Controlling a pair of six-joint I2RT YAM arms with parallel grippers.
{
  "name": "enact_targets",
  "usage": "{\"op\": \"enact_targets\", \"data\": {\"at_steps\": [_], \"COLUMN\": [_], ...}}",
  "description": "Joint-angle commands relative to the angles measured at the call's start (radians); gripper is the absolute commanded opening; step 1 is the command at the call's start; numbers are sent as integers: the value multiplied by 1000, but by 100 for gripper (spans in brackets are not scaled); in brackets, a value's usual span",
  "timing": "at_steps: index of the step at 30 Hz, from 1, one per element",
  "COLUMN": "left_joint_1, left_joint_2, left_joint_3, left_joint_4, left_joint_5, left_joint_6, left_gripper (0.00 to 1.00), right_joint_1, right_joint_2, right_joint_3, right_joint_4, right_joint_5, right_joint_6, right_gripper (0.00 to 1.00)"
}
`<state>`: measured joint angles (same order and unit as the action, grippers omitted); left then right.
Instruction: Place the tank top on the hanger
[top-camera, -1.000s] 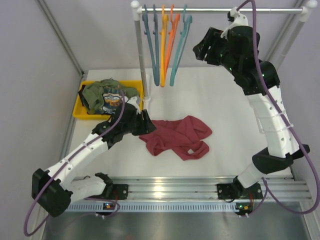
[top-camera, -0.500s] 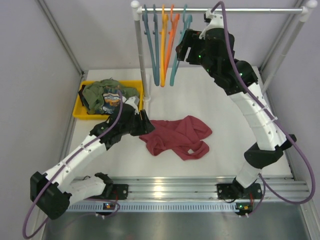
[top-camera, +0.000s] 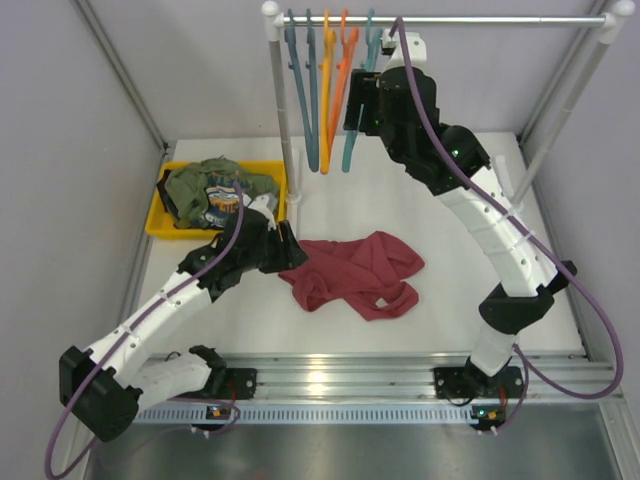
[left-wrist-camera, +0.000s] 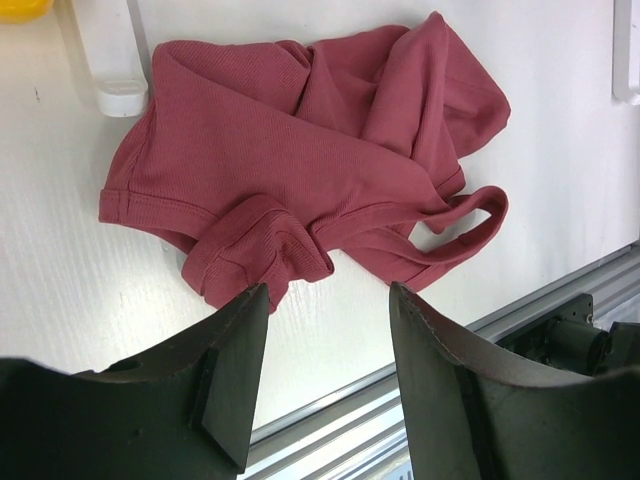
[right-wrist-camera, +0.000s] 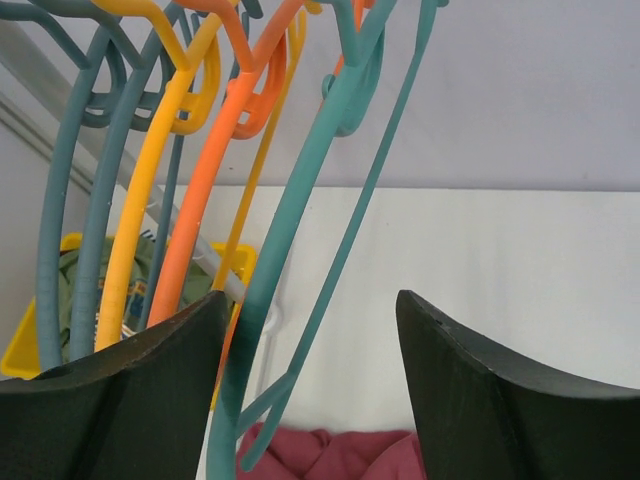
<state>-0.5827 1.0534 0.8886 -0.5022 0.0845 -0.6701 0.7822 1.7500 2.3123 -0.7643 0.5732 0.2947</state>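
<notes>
The maroon tank top (top-camera: 355, 272) lies crumpled on the white table, also seen in the left wrist view (left-wrist-camera: 300, 160). My left gripper (top-camera: 295, 250) hovers at its left edge, open (left-wrist-camera: 325, 290), with nothing between the fingers and the cloth just beyond the tips. The teal hanger (top-camera: 350, 150) hangs on the rail, rightmost of the row. My right gripper (top-camera: 358, 105) is raised against it and open (right-wrist-camera: 310, 295). The teal hanger's bars (right-wrist-camera: 290, 220) run between the two fingers, close to the left one. A bit of tank top (right-wrist-camera: 340, 455) shows below.
Slate-blue hangers (top-camera: 300, 100), a yellow one (top-camera: 326, 100) and an orange one (top-camera: 340, 90) hang left of the teal one on the rod (top-camera: 450, 19). A yellow bin (top-camera: 160, 215) holds an olive garment (top-camera: 215, 190). The rack post (top-camera: 283, 120) stands beside it. A metal rail (top-camera: 330, 375) lines the near edge.
My right arm has swung left along the rod, bringing its gripper from the rod's right part up to the teal hanger. The left arm and the tank top have barely moved.
</notes>
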Motion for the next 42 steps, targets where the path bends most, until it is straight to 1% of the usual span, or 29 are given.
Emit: {"op": "enact_targets", "data": {"at_steps": [1, 3, 10, 17, 22, 29, 37, 42], "left_joint_1": [6, 6, 4, 7, 6, 6, 7, 7], "left_joint_2": [-20, -20, -18, -15, -18, -29, -32, -32], "left_joint_3": [-8, -8, -10, -14, -17, -25, -28, -27], "left_joint_4": [-4, -7, -9, -6, -7, -10, -13, -12], "left_joint_5": [-9, -9, -8, -9, -9, -12, -12, -11], "left_joint_6": [9, 7, 7, 6, 7, 7, 7, 4], "left_gripper": [57, 57, 57, 57, 57, 57, 57, 57], "right_joint_1": [20, 25, 25, 25, 25, 25, 20, -6], "right_joint_2": [8, 9, 9, 8, 8, 9, 8, 6], "right_joint_3": [47, 47, 45, 38, 35, 32, 25, 25], "right_joint_4": [23, 22, 10, 0, 5, -13, -32, -59], "right_joint_5": [63, 85, 99, 99, 97, 94, 70, 7], "right_joint_6": [-48, -63, -88, -94, -101, -91, -77, -52], "right_gripper": [67, 66, 57, 43, 39, 31, 25, 25]}}
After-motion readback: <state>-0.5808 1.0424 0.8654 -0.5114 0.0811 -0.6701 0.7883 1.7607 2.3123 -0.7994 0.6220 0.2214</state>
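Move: The teal hanger's near arm already hangs inside the right hand's open fingers, about 2 cm left of their middle, level with them and neither ahead nor back. The orange hanger hangs about 5 cm to the hand's left and the yellow one about 7 cm left, both level with it and at the same reach. From the left hand, the teal hanger's arm is some 15 cm ahead, 10 cm to the right and 29 cm higher. The teal hanger's near arm gets pinched between the right fingertips, which close from well open to roughly a quarter. As they close, the right hand shifts about 1 cm right, away from the orange hanger, and rolls some 5 degrees so its left side dips. It then holds nearly still, sinking to about 1 cm lower overall by the end. ##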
